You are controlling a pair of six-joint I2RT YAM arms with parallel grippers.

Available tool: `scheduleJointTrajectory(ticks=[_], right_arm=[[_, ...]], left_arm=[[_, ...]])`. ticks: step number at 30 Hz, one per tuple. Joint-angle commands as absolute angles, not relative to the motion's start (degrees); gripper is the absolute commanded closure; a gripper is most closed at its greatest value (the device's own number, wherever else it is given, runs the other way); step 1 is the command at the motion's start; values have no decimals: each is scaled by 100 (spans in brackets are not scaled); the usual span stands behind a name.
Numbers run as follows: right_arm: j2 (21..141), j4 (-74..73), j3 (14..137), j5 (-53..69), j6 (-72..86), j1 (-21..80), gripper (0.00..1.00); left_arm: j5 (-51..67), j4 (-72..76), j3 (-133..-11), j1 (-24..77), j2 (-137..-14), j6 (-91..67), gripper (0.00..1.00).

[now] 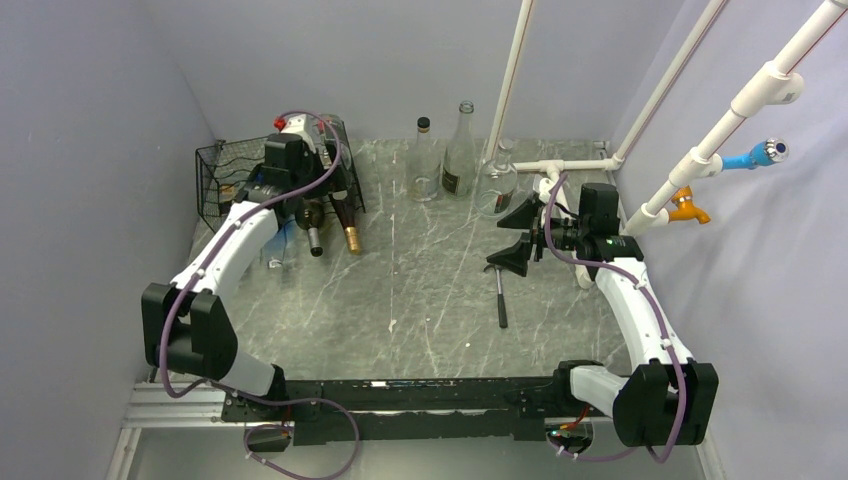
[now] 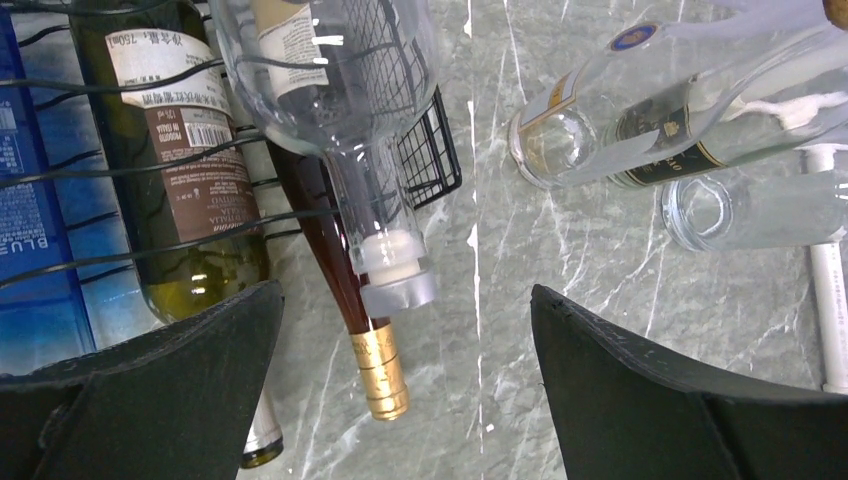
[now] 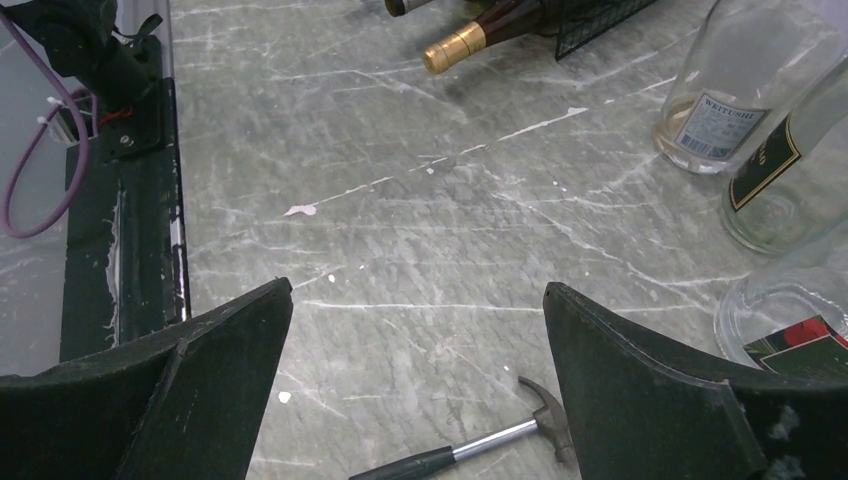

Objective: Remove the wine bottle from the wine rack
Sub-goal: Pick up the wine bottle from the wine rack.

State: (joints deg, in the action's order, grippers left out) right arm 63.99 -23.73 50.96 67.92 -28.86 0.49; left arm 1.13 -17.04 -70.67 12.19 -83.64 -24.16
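Note:
The black wire wine rack (image 1: 212,172) stands at the back left, with my left arm reaching over it. Wine bottles lie in it with their necks poking out at the front: a green one with a brown label (image 2: 180,170), a clear one with a grey stopper (image 2: 335,90), and a dark red one with a gold cap (image 2: 382,372). My left gripper (image 2: 405,290) hangs open above those necks and holds nothing. On the right side my right gripper (image 1: 518,235) is open and empty, well away from the rack, above bare tabletop (image 3: 418,285).
Three glass bottles (image 1: 459,150) stand at the back middle, close to my right gripper. A hammer (image 1: 498,290) lies on the marble table below that gripper. White pipes (image 1: 510,80) rise at the back right. Walls close in on the left, right and back.

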Motion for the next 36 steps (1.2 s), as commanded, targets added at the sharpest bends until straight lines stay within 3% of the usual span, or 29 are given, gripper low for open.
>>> scheduleJointTrajectory(ticks=[1,23,36], right_arm=[[6288,-2127,5082,7010,-2907,26,1],[6261,-2105,5046,6968,-2923,26,1],[6285,-2136,5062,6950,-2962,26,1]], left_arm=[[14,-1461,-7434,1195,-8533,-2267,0],[-152,-1143,-7860,1195,-9355,-2248,1],[-533,-1051,-8061,1195,-9830,-2380,25]])
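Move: Ahead of the left hand, about 7 cm out, barely 1 cm to its right and some 8 cm below, lies the clear wine bottle on top of the rack, neck towards the robot. The gold-necked brown bottle is under it, roughly 3 cm ahead of the hand, 1 cm right and 15 cm down; the green bottle lies 5 cm left, 2 cm ahead, equally low. From the right hand the clear bottle is about 23 cm ahead, 34 cm left and 9 cm below. Reaching forward about 5 cm and sinking some 4 cm, the left hand brings its wide-open fingers down over the clear bottle, one on each side of its shoulder and neck. The drop steepens near the end as the fingers begin to close, by about a fifth, with only a few degrees of wrist turn; a touch on the glass can't be made out. ##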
